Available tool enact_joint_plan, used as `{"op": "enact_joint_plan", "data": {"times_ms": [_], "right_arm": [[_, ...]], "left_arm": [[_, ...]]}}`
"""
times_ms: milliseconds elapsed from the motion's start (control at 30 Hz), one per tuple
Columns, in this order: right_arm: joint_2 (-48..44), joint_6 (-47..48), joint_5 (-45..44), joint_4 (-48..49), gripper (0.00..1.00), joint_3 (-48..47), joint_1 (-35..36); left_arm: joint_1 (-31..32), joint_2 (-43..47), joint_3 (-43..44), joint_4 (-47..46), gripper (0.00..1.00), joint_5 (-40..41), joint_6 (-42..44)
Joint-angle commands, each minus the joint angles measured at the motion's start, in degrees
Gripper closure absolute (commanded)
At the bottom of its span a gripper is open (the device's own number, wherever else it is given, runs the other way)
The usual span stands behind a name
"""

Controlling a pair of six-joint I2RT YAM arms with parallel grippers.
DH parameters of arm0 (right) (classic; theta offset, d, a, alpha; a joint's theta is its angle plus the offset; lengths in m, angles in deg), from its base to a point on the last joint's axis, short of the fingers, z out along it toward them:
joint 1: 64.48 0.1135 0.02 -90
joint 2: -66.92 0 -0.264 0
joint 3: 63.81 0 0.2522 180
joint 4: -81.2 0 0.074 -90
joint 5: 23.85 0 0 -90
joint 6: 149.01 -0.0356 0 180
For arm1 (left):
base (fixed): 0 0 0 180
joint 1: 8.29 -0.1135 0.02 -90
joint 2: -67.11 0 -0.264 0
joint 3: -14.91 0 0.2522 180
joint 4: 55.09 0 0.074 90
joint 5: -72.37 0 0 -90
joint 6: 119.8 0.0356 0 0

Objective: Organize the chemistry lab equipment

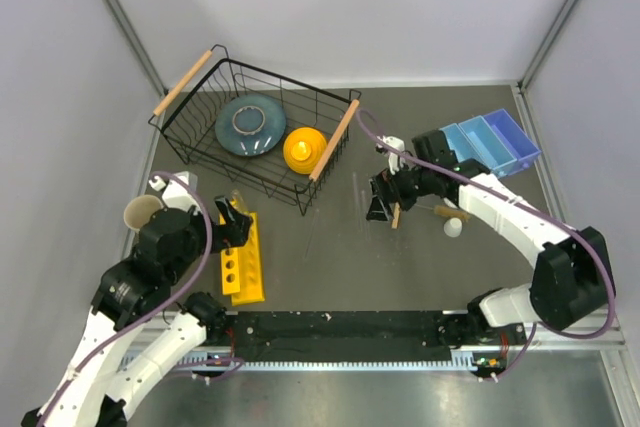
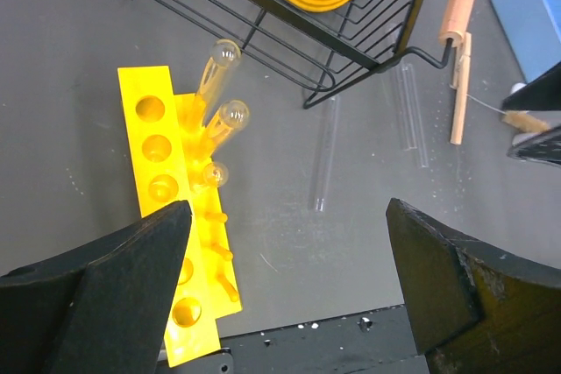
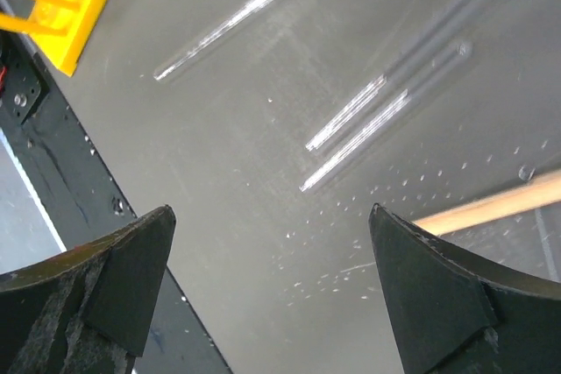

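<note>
My left gripper [image 1: 236, 219] is open and empty, hovering over the yellow tube rack [image 2: 162, 172], which holds three glass tubes [image 2: 230, 116]. A loose clear glass tube [image 2: 323, 157] lies on the table right of the rack. Two more tubes [image 3: 377, 120] lie side by side under my right gripper [image 3: 270, 216], which is open and empty above them. The pale wooden stick [image 2: 458, 94] lies well right of the basket, and shows in the right wrist view [image 3: 491, 204]. The small brown brush [image 1: 443, 212] and a white round piece [image 1: 453, 228] lie right of the right gripper.
The black wire basket [image 1: 190, 137] with wooden handles holds a blue-grey plate [image 1: 250, 125] and a yellow dome [image 1: 304, 149]. Blue bins [image 1: 490, 142] stand at the back right. A beige cup [image 1: 141, 213] stands left of the left arm. Grey walls close in the table.
</note>
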Motion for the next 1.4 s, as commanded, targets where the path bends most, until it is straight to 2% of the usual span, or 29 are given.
{"op": "enact_joint_plan", "data": {"times_ms": [0, 133, 300, 433, 600, 767, 900, 1067, 1367], "right_arm": [[1.04, -17.90, -7.47, 13.01, 0.12, 6.62, -0.07], [3.40, -21.90, -9.86, 16.82, 0.30, 8.58, 1.07], [10.78, -22.17, -15.21, 13.75, 0.52, 2.53, 4.31], [17.11, -21.47, -20.32, 10.06, 0.57, -0.65, 6.69], [19.23, -21.02, -24.45, 9.09, 0.58, -1.97, 8.01], [20.90, -20.67, -26.30, 8.47, 0.58, -2.41, 8.28], [22.65, -20.32, -27.10, 7.34, 0.64, -3.55, 8.28], [23.71, -19.97, -28.76, 6.45, 0.64, -4.34, 8.28], [24.24, -19.00, -34.13, 5.66, 0.78, -4.52, 8.37]], "left_arm": [[-0.22, 3.33, -1.64, -1.81, 0.01, -1.94, -2.07], [-0.22, 6.40, -2.61, -2.43, 0.02, -1.68, -2.25], [-0.22, 7.81, -3.31, -1.55, 0.02, -0.80, -1.81], [-0.14, 9.30, -4.28, -0.59, 0.02, -0.36, -1.72], [-0.22, 12.38, -6.91, 0.03, 0.02, -0.01, -2.42], [-0.14, 15.63, -7.44, -0.15, 0.02, 0.69, -2.86], [-0.14, 16.08, -7.79, -0.76, 0.01, 0.35, -2.51], [-0.14, 15.37, -7.97, -1.11, 0.02, 0.08, -2.25], [-0.14, 15.29, -8.23, -1.64, 0.02, -0.01, -2.07]]}}
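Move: The near-right test tube of the flat pair lies about 6 cm ahead of the right hand, a centimetre or so to its left and some 14 cm below. Its twin is 3 cm farther left and 2 cm farther out; the wooden stick is about 7 cm to the tube's right and 2 cm beyond it, and a third tube lies roughly 15 cm left of the hand, level with it. From the left hand the target tube is some 28 cm right, 11 cm ahead and 23 cm below. The right hand drops about 12.5 cm onto the near-right tube, easing some 4 cm forward, while it turns roughly 25 degrees clockwise and tips its fingers down more steeply; the wide-open fingers close to a quarter open, ending with their tips on either side of the tube towards its near end. The left hand, empty and open, draws back about 3 cm beside the yellow rack, sinking slightly. ##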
